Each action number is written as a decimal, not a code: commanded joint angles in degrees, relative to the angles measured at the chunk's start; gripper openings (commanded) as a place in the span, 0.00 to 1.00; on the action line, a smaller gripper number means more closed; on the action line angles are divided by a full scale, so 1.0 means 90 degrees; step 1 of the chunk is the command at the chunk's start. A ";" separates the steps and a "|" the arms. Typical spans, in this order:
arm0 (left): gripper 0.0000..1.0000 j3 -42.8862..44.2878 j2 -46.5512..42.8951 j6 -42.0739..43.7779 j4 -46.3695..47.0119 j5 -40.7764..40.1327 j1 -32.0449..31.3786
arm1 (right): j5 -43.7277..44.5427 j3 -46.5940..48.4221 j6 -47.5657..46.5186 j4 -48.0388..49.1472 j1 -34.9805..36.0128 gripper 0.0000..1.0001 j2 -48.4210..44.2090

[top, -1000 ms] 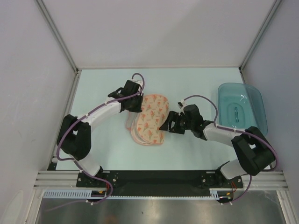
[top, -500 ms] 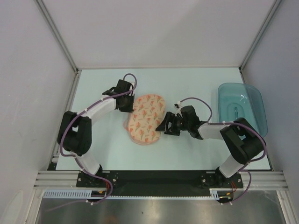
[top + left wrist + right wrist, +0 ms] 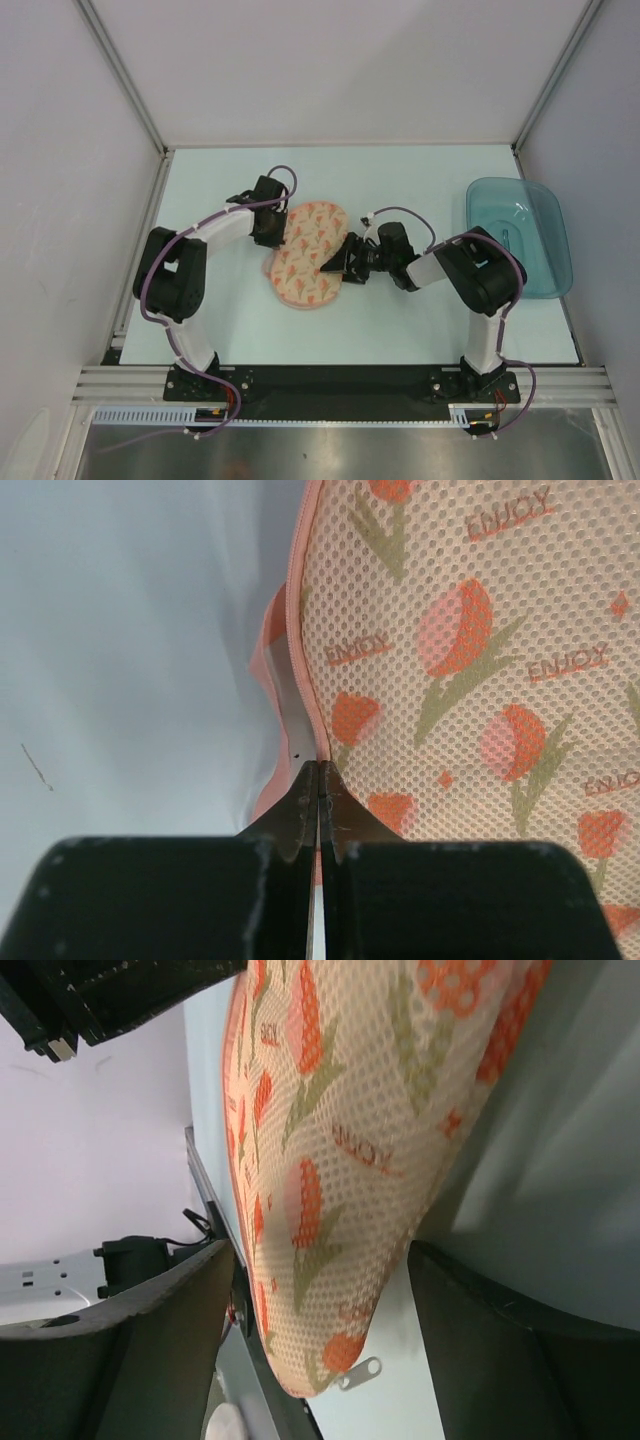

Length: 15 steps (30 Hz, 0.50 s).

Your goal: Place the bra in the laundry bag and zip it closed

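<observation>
The laundry bag point(image 3: 305, 255), peach-pink mesh with orange tulip print, lies folded shut in the middle of the table. My left gripper point(image 3: 274, 231) is at its left edge. In the left wrist view the left gripper point(image 3: 318, 768) is shut, its tips pinched on the pink zip edging of the bag point(image 3: 480, 680). My right gripper point(image 3: 333, 263) is at the bag's right edge. It stands open point(image 3: 320, 1260) with the bag's rounded end point(image 3: 340, 1110) between its fingers. A small metal zip pull point(image 3: 360, 1372) hangs at that end. The bra is hidden.
A translucent teal plastic tray point(image 3: 518, 235) stands at the right edge of the table, behind the right arm. Grey walls and metal rails close in the table on three sides.
The bag's raised upper lobe has come down flat onto the lower one. The right gripper has moved left up to the bag's end, its jaws narrowing a little. The left gripper stays shut.
</observation>
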 commanded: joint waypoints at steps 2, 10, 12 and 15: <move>0.00 0.0147 -0.0048 0.0209 -0.0061 -0.0320 0.0067 | -0.0426 0.0204 0.0827 0.1512 -0.0009 0.71 0.0688; 0.21 0.0070 -0.0504 0.0014 0.0027 -0.0163 0.0047 | -0.0290 0.0283 0.1472 0.2188 0.0088 0.49 0.0924; 0.42 -0.0038 -0.0856 -0.0093 0.0095 -0.0202 0.0008 | -0.0192 0.0224 0.1774 0.2315 0.0108 0.42 0.0944; 0.61 -0.0330 -0.1657 -0.0220 0.0096 -0.0504 -0.0255 | 0.0012 0.0097 0.2136 0.2520 0.0195 0.36 0.0876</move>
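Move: The left gripper's shut tips are on the left rim of the laundry bag; the bag's middle lies about 9 cm to its right and 2 cm back, about 1 cm lower, and a pink-edged flap sticks out some 4 cm back and 1 cm left. From the right gripper, already straddling the right side, the bag's middle is about 7 cm left, 3 cm farther out and 2 cm lower; the zip pull sits some 5 cm back and 3 cm left, also lower. Slide the right gripper about 2.5 cm left and slightly forward, farther over the bag's right side, rolling it some 10 degrees so its left side rises, and close its fingers to roughly half their starting gap, gathering the mesh between them. Keep the shut left tips down on the left rim, then lift them about 1.5 cm off it while spreading them to half open. ##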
